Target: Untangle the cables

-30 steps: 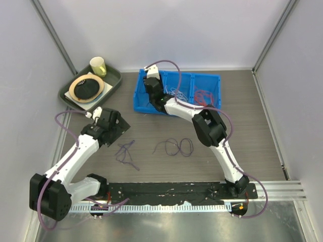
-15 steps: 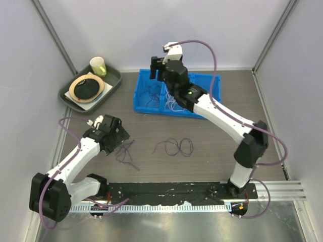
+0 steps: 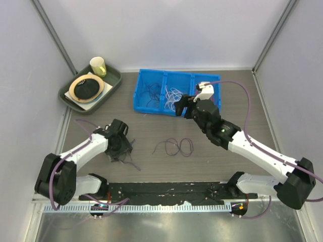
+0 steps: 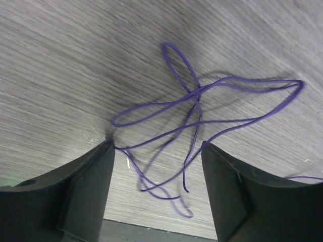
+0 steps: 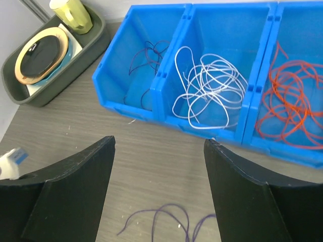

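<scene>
A tangle of thin purple cables [image 4: 202,111] lies on the wooden table. My left gripper [image 4: 157,151] stands open low over it, and strands run between the fingers [image 4: 86,186]; one strand touches the left fingertip. From above, that gripper [image 3: 119,146] covers most of the tangle [image 3: 130,160]. A second looped purple cable [image 3: 174,147] lies mid-table and also shows at the bottom of the right wrist view [image 5: 171,214]. My right gripper [image 5: 159,143] hangs open and empty above the table, in front of the blue bin [image 5: 151,108]. The bin holds purple [image 5: 149,55], white [image 5: 209,88] and orange-red cables [image 5: 290,96] in separate compartments.
A dark green tray [image 3: 114,82] at the back left holds a yellow cup [image 3: 98,65] and a round black dish [image 3: 87,86]. A black rail [image 3: 166,189] runs along the near edge. Walls close in the left, back and right sides.
My right arm has pulled out of the bin's left compartment and swung near and right, its jaws opening wider. My left gripper has dropped over the purple tangle.
</scene>
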You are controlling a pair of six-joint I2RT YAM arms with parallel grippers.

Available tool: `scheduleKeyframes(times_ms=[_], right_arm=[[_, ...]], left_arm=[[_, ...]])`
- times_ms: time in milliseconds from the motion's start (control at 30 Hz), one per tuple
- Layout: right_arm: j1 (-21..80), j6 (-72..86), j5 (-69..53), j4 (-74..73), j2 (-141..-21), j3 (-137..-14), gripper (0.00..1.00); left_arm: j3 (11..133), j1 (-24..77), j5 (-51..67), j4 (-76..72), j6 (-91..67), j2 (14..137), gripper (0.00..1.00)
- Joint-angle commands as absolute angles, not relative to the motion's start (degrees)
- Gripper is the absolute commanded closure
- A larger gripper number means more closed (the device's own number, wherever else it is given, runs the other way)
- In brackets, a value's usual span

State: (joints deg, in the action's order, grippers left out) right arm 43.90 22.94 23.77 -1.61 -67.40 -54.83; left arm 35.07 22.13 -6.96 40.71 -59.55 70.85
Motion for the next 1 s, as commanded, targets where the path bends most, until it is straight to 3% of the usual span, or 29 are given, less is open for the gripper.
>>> scheduleKeyframes(times_ms=[0, 33, 67, 100, 133, 333, 600, 833, 967], right_arm=[[44.1, 28.7, 23.5, 1.1, -61.7, -51.4, 0.23], [44.1, 29.1, 23.6, 0.7, -60.8, -50.2, 0.23], [44.1, 29.8, 24.0, 0.4, -60.3, -49.7, 0.23], [44.1, 30.1, 24.3, 0.4, -58.9, -49.0, 0.24], [44.1, 30.2, 24.5, 0.4, -58.2, -48.0, 0.23], [44.1, 30.2, 29.3, -2.5, -52.2, -43.2, 0.24], [44.0, 29.3, 31.3, -4.0, -42.7, -34.5, 0.23], [44.0, 32.9, 30.4, -5.4, -35.0, -28.2, 0.23], [44.0, 33.0, 30.5, -7.1, -34.0, -28.4, 0.23]], left_arm=[[36.8, 26.6, -6.8, 37.5, -59.6, 77.2, 0.4], [37.7, 27.4, -8.4, 38.5, -59.7, 78.0, 0.54], [39.8, 29.0, -9.7, 39.1, -59.7, 78.9, 0.84], [41.1, 29.8, -11.1, 40.2, -59.6, 80.2, 0.96], [42.7, 30.5, -13.9, 42.4, -59.7, 80.7, 1.0], [54.7, 34.5, -20.6, 46.7, -57.2, 78.6, 1.0], [65.1, 34.5, -22.5, 39.6, -51.2, 72.3, 1.0], [83.8, 34.0, -29.5, 37.3, -44.5, 81.2, 1.0], [93.2, 33.8, -35.2, 30.9, -30.3, 90.2, 1.0]])
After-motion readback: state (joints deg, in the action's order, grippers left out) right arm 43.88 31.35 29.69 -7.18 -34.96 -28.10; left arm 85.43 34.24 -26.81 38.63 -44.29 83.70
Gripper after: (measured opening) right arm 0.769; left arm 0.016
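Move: Just below the left hand, whose open fingers straddle it, lies the first purple cable, its middle about 1 cm down, 1 cm ahead and 2 cm right. The blue box's left compartment is some 26 cm ahead and 12 cm right; the second purple cable is about 22 cm right and 2 cm ahead. From the right hand, the first cable lies roughly 14 cm back, 24 cm left and 26 cm below; the second lies 11 cm back, 4 cm left, at the same depth. Closing low over the table while drifting about 3 cm right, the left fingers pinch the first purple cable, then lift some 25 cm, swinging forward and somewhat right towards the blue box's left compartment as they tip up to point forward by about 40 degrees. The empty, open right hand withdraws back and right, sinking slightly, away from the box. ##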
